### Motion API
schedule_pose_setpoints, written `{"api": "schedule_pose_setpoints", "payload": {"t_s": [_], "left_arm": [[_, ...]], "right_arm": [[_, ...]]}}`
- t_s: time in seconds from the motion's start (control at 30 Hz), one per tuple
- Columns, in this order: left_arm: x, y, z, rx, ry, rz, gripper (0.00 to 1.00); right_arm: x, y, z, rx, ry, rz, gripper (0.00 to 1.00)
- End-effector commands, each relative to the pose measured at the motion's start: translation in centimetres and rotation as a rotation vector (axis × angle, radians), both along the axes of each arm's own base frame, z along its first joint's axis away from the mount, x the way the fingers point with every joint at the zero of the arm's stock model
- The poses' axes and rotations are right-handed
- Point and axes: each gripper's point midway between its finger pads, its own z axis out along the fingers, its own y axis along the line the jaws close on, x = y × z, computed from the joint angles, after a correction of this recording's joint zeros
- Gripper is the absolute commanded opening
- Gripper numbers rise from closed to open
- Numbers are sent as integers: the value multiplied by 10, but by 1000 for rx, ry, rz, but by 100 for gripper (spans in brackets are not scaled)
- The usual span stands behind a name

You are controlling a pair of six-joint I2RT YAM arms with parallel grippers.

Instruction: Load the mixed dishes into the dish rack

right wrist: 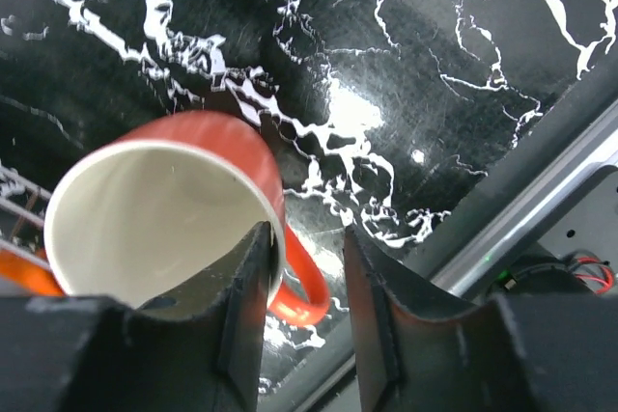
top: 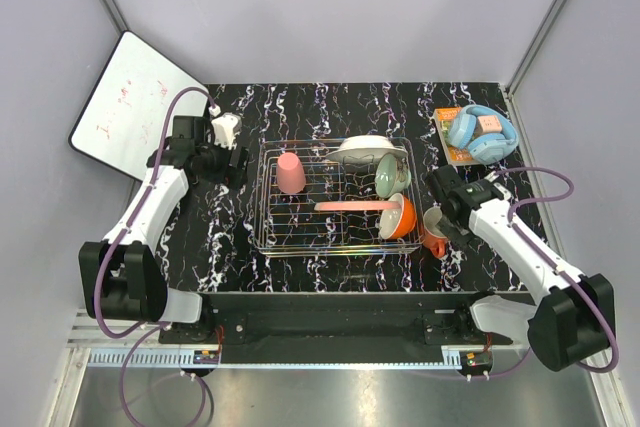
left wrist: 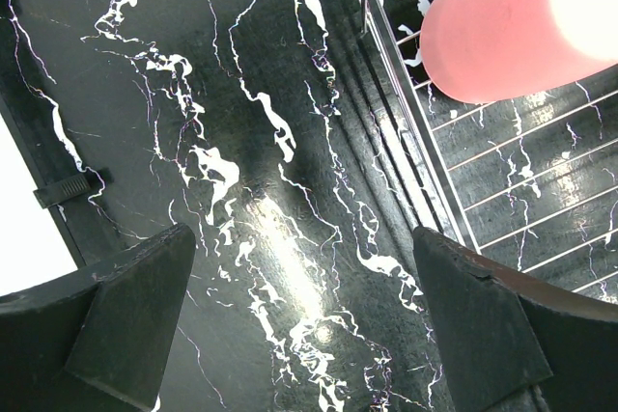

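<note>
The dish rack (top: pixel 335 237) stands mid-table. It holds the small pink cup (top: pixel 290 173), the white plate (top: pixel 362 150), the mint-green bowl (top: pixel 392 175), the pink plate (top: pixel 350 206) and the orange bowl (top: pixel 399 217). The orange mug (top: pixel 434 231) stands on the table just right of the rack. My right gripper (right wrist: pixel 307 233) is closing over the mug (right wrist: pixel 164 219); one finger is at its rim and its handle (right wrist: pixel 307 287) lies between the fingers. My left gripper (left wrist: pixel 304 277) is open and empty over bare table, left of the rack's rim (left wrist: pixel 415 142) and the cup (left wrist: pixel 502 26).
Light-blue headphones (top: pixel 480 133) lie on an orange box at the back right. A white board (top: pixel 135 107) leans at the back left. The table's front edge (right wrist: pixel 521 209) is close to the mug.
</note>
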Motion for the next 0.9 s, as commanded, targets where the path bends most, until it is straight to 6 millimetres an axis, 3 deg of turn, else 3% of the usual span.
{"api": "schedule_pose_setpoints", "payload": {"t_s": [0.0,0.07,0.17,0.2,0.3,0.43,0.47,0.53,0.63,0.67,0.8,0.87], "left_arm": [[10,-4,22,-25,-64,-19,99],[9,-6,24,-32,-68,-23,99],[7,-7,31,-40,-81,-26,99],[7,-7,33,-40,-84,-26,99],[5,-9,42,-51,-98,-34,99],[0,-18,61,-93,-110,-61,99],[1,-20,73,-104,-132,-66,99],[-5,-28,85,-151,-119,-84,99],[-9,-41,117,-236,-131,-105,99],[-8,-45,136,-263,-158,-120,99],[-22,-76,175,-437,-116,-243,99],[-34,-94,202,-552,-96,-322,99]], "right_arm": [[13,-15,-1,-73,-90,-93,39],[15,-17,-5,-80,-104,-110,38],[17,-18,-13,-88,-100,-117,27],[16,-18,-15,-93,-92,-116,18],[15,-18,-20,-102,-68,-115,3],[13,-19,-13,-97,-88,-114,0],[12,-21,-9,-99,-101,-117,0],[10,-24,10,-90,-158,-127,0],[10,-28,49,-54,-297,-125,0],[12,-27,61,-30,-345,-113,0],[9,-25,142,98,-726,-25,0],[17,-10,182,174,-920,93,0]]}}
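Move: The orange mug stands upright on the table with its rim already between the right hand's half-open fingers; its middle is some 3 cm ahead, 4 cm left and 4 cm below. From that hand, the orange bowl in the rack is about 13 cm left and 4 cm ahead, the green bowl roughly 15 cm left and 14 cm ahead. From the left hand, the mug lies about 47 cm right, 13 cm back and 9 cm lower. The mug's rim is pinched as the right hand eases down and forward a couple of centimetres and shuts its fingers, one inside and one outside the wall. The hand then draws slightly back and lifts about 10 cm, its fingertips swinging outward and up by nearly 30 degrees. Empty and open, the left hand rises some 15 cm, drifting right towards the rack. ##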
